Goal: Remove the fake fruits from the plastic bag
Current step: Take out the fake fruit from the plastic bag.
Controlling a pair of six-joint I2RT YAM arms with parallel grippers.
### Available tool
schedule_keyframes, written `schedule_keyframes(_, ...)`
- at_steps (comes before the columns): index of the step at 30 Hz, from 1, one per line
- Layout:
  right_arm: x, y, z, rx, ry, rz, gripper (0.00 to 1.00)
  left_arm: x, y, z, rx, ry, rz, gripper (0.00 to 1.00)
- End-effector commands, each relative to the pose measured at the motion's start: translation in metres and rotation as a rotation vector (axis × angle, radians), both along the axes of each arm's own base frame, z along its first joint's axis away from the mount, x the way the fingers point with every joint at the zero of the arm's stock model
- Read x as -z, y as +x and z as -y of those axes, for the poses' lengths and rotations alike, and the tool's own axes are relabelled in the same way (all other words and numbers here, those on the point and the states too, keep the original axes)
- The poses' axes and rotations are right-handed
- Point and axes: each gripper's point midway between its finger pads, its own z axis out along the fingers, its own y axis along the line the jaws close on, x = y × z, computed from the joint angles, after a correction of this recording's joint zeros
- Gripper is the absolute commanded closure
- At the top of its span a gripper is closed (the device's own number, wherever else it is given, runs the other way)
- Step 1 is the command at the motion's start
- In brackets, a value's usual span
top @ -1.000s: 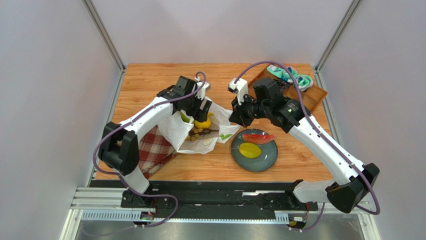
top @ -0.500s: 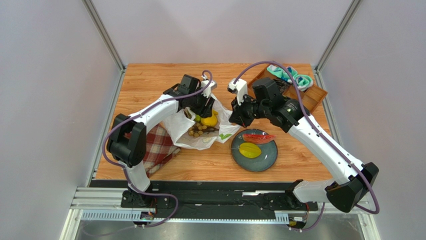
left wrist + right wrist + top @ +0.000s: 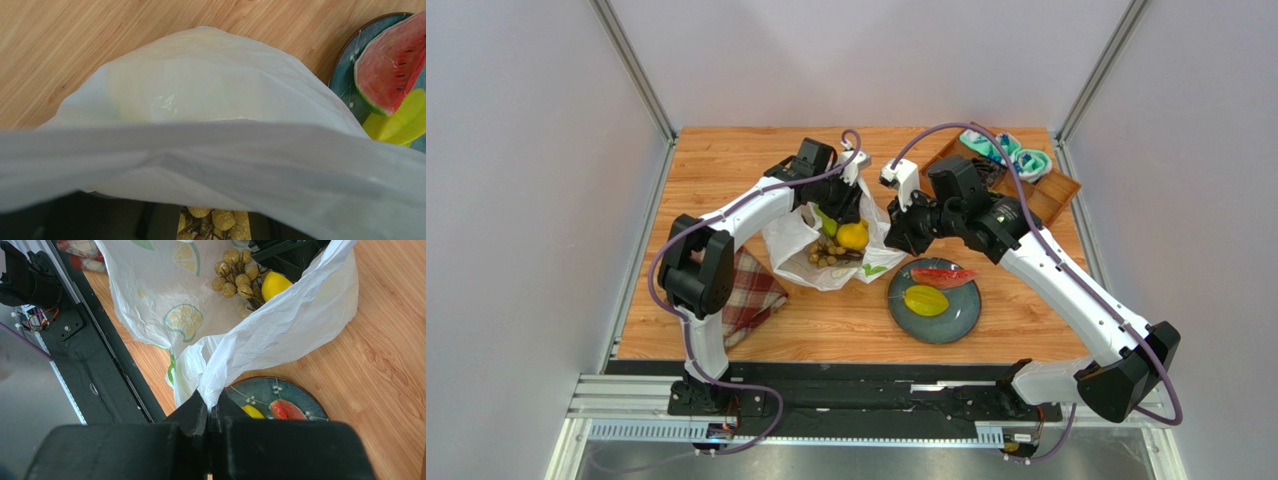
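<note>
The white plastic bag [image 3: 801,255] lies open on the table, with a yellow mango [image 3: 853,236], a brown grape bunch [image 3: 825,253] and a green pear [image 3: 827,222] in its mouth. My left gripper [image 3: 837,208] reaches into that mouth. In the left wrist view the grape bunch [image 3: 220,220] shows in the gap between my dark fingers [image 3: 152,222]; bag film hides the tips, so contact is unclear. My right gripper [image 3: 210,405] is shut on a bunched edge of the bag [image 3: 280,335], holding it up. The watermelon slice [image 3: 943,275] and starfruit [image 3: 925,300] lie on the blue plate [image 3: 961,318].
A red plaid cloth [image 3: 748,292] lies left of the bag, by the left arm's elbow. At the back right a wooden tray [image 3: 1048,197] holds teal rolled socks [image 3: 1016,158]. The black rail [image 3: 856,385] runs along the table's near edge.
My left gripper has pushed rightward and deeper into the bag's mouth, its jaws narrowing. The bag has slid right, uncovering more plaid cloth. The right arm has held still.
</note>
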Motion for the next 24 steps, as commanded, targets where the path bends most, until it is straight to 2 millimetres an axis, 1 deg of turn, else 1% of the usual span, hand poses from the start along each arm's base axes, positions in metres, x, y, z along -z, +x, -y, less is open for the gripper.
schedule_keyframes(1, 0.0, 0.004, -0.001, -0.001, -0.007, 0.019, 1.0, -0.008, 0.002, 0.005, 0.033, -0.026, 0.003, 0.49)
schedule_keyframes(4, 0.0, 0.005, -0.001, -0.002, -0.006, 0.018, 1.0, -0.007, -0.001, 0.006, 0.046, -0.035, -0.012, 0.62)
schedule_keyframes(5, 0.001, 0.006, -0.002, 0.0, -0.007, 0.017, 1.0, -0.006, -0.002, 0.007, 0.05, -0.036, -0.017, 0.69)
schedule_keyframes(7, 0.001, 0.006, -0.002, -0.002, -0.008, 0.017, 1.0, -0.006, -0.003, 0.007, 0.054, -0.034, -0.021, 0.73)
schedule_keyframes(8, 0.0, 0.007, -0.002, -0.002, -0.008, 0.021, 1.0, -0.005, -0.004, 0.007, 0.057, -0.033, -0.022, 0.78)
schedule_keyframes(13, 0.001, 0.008, -0.002, 0.002, -0.008, 0.02, 1.0, -0.008, -0.005, 0.008, 0.061, -0.047, -0.022, 0.8)
schedule_keyframes(16, 0.003, 0.009, -0.001, 0.009, -0.017, 0.022, 1.0, -0.012, -0.006, 0.011, 0.071, -0.063, -0.019, 0.89)
schedule_keyframes(17, 0.004, 0.009, -0.001, 0.006, -0.018, 0.022, 1.0, -0.014, -0.005, 0.01, 0.063, -0.065, -0.018, 1.0)
schedule_keyframes(18, 0.005, 0.01, 0.0, 0.011, -0.024, 0.024, 1.0, -0.016, -0.006, 0.01, 0.062, -0.071, -0.012, 1.0)
schedule_keyframes(20, 0.007, 0.012, 0.001, 0.02, -0.031, 0.024, 1.0, -0.024, -0.006, 0.009, 0.065, -0.089, -0.001, 1.0)
schedule_keyframes(21, 0.007, 0.013, 0.002, 0.027, -0.032, 0.024, 1.0, -0.034, -0.007, 0.008, 0.065, -0.101, 0.013, 1.0)
schedule_keyframes(22, 0.008, 0.014, 0.002, 0.033, -0.032, 0.021, 1.0, -0.041, -0.008, 0.002, 0.056, -0.109, 0.011, 1.0)
schedule_keyframes(23, 0.008, 0.016, 0.004, 0.042, -0.032, 0.019, 1.0, -0.05, -0.011, 0.001, 0.051, -0.133, 0.009, 1.0)
schedule_keyframes(24, 0.009, 0.017, 0.004, 0.043, -0.032, 0.022, 1.0, -0.069, -0.016, -0.003, 0.051, -0.155, 0.038, 1.0)
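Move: The left hand is already inside the bag's mouth, its half-open fingers pointing down and to the right; the bag's far wall lies about 2 cm ahead and 2 cm to the right, near fingertip height. The lemon sits some 3 cm back, 1 cm right and 5 below, the pear about 1 back and 4 left, 5 below, and the golden berries 6 back, 3 left, 6 below. From the right hand, which still pinches the bag's rim, that far wall is roughly 15 cm ahead, 12 left and 13 lower. Staying down in the bag just beyond the lemon and to the right of the pear, the left hand closes its half-open fingers completely, with no fruit seen between them and seemingly only bag film caught, while it eases back little more than 1 cm and tips down some 5 degrees. The right hand keeps its shut grip on the bag's rim beside the plate and sinks about 1 cm, holding the mouth open. ##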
